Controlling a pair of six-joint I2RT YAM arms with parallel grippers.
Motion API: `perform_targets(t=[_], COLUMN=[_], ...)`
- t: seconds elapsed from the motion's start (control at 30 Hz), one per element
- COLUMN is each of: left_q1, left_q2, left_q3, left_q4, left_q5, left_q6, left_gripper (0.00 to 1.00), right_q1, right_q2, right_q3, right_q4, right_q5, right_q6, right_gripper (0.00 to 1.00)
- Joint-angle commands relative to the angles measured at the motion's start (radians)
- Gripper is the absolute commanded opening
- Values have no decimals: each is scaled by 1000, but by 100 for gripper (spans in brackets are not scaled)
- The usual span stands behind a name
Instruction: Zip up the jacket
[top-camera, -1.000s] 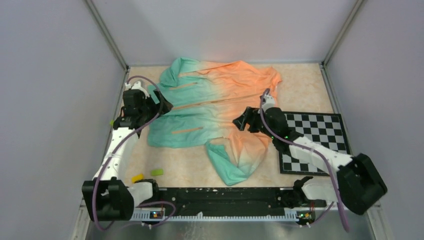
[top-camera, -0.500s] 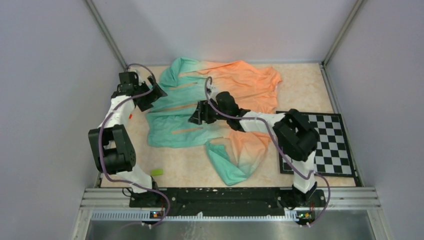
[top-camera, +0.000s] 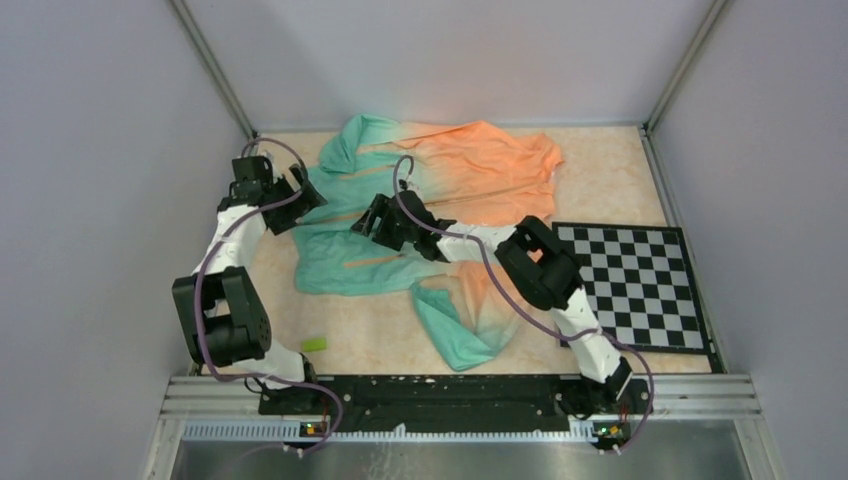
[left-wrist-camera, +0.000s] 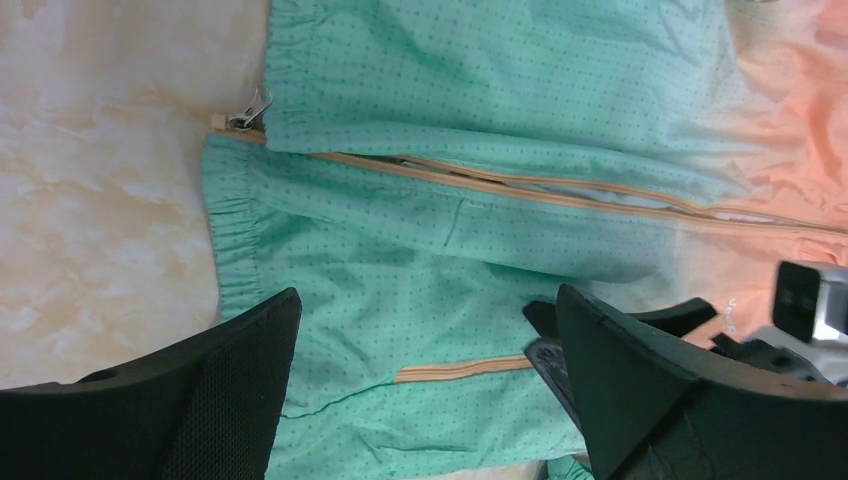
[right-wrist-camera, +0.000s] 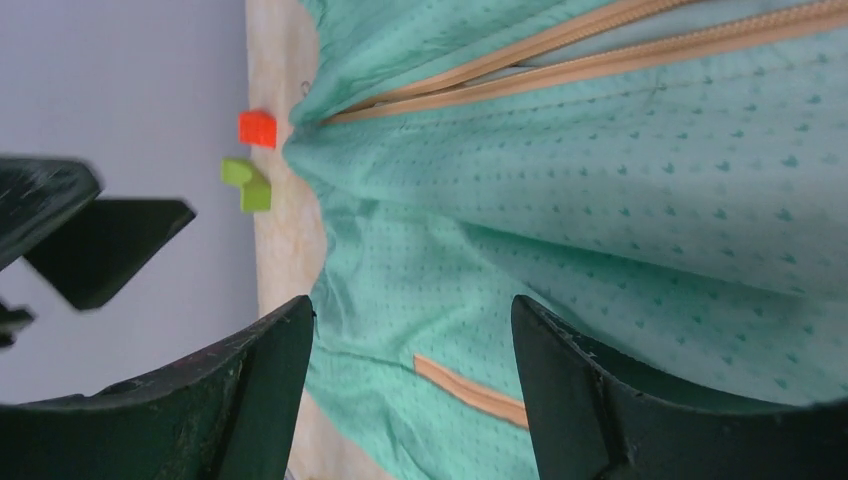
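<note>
The jacket (top-camera: 440, 195) lies spread flat at the back of the table, teal on the left and orange on the right. Its front zipper (left-wrist-camera: 520, 185) is open, with the slider and pull (left-wrist-camera: 250, 108) at the teal hem end. My left gripper (top-camera: 298, 195) is open and empty over the hem; in its wrist view (left-wrist-camera: 425, 350) it hovers above a pocket slit (left-wrist-camera: 462, 373). My right gripper (top-camera: 372, 222) is open and empty above the teal lower front panel (right-wrist-camera: 410, 370), with the zipper tapes (right-wrist-camera: 600, 50) beyond it. The two grippers face each other, a short gap apart.
A checkerboard (top-camera: 630, 285) lies at the right, its edge touching the jacket. A small green block (top-camera: 314, 344) sits near the front left. A red block (right-wrist-camera: 257, 128) and a green block (right-wrist-camera: 247, 183) lie by the left wall beside the hem. Walls enclose three sides.
My right gripper has moved left across the jacket from the orange part to the teal part. My left gripper has shifted slightly back near the hem. The jacket has stayed put.
</note>
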Motion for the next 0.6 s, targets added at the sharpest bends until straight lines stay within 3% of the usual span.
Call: perform_targets(t=[0.0, 0.23, 0.4, 0.57], left_q1=[-12, -35, -62, -81], left_q2=[-65, -107, -135, -156], left_q3=[8, 1, 5, 7], left_q4=[40, 51, 47, 45], left_q5=[21, 52, 39, 34], left_q6=[19, 18, 24, 30], left_gripper=[99, 99, 99, 99], right_q1=[47, 55, 54, 57], right_q2=[69, 126, 137, 129], right_q3=[99, 117, 140, 146], right_q4=[3, 4, 17, 25], right_q5=[129, 187, 191, 197], right_q6=[233, 396, 414, 413], right_gripper=[71, 65, 50, 42])
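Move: My right hand is low over the teal front panel, and the spot it goes for, between zipper and pocket, is about 3 cm to its left, 1 cm ahead and 4 cm down. The zipper line runs some 5 cm ahead of that hand, and the middle of the pocket zip lies about 7 cm back and 1 cm right. From my left hand the slider at the hem is roughly 2 cm ahead, 7 cm left and 11 cm below. I settle my right hand left and down, roughly 2.5 cm each way, onto the teal panel behind the zipper, turning it clockwise and tipping the fingers steeper. Once it has stopped sinking, I draw those fingers partly together over the cloth. Meanwhile my left hand, still wide open, backs off from the slider, rising about 4 cm and drifting right. ##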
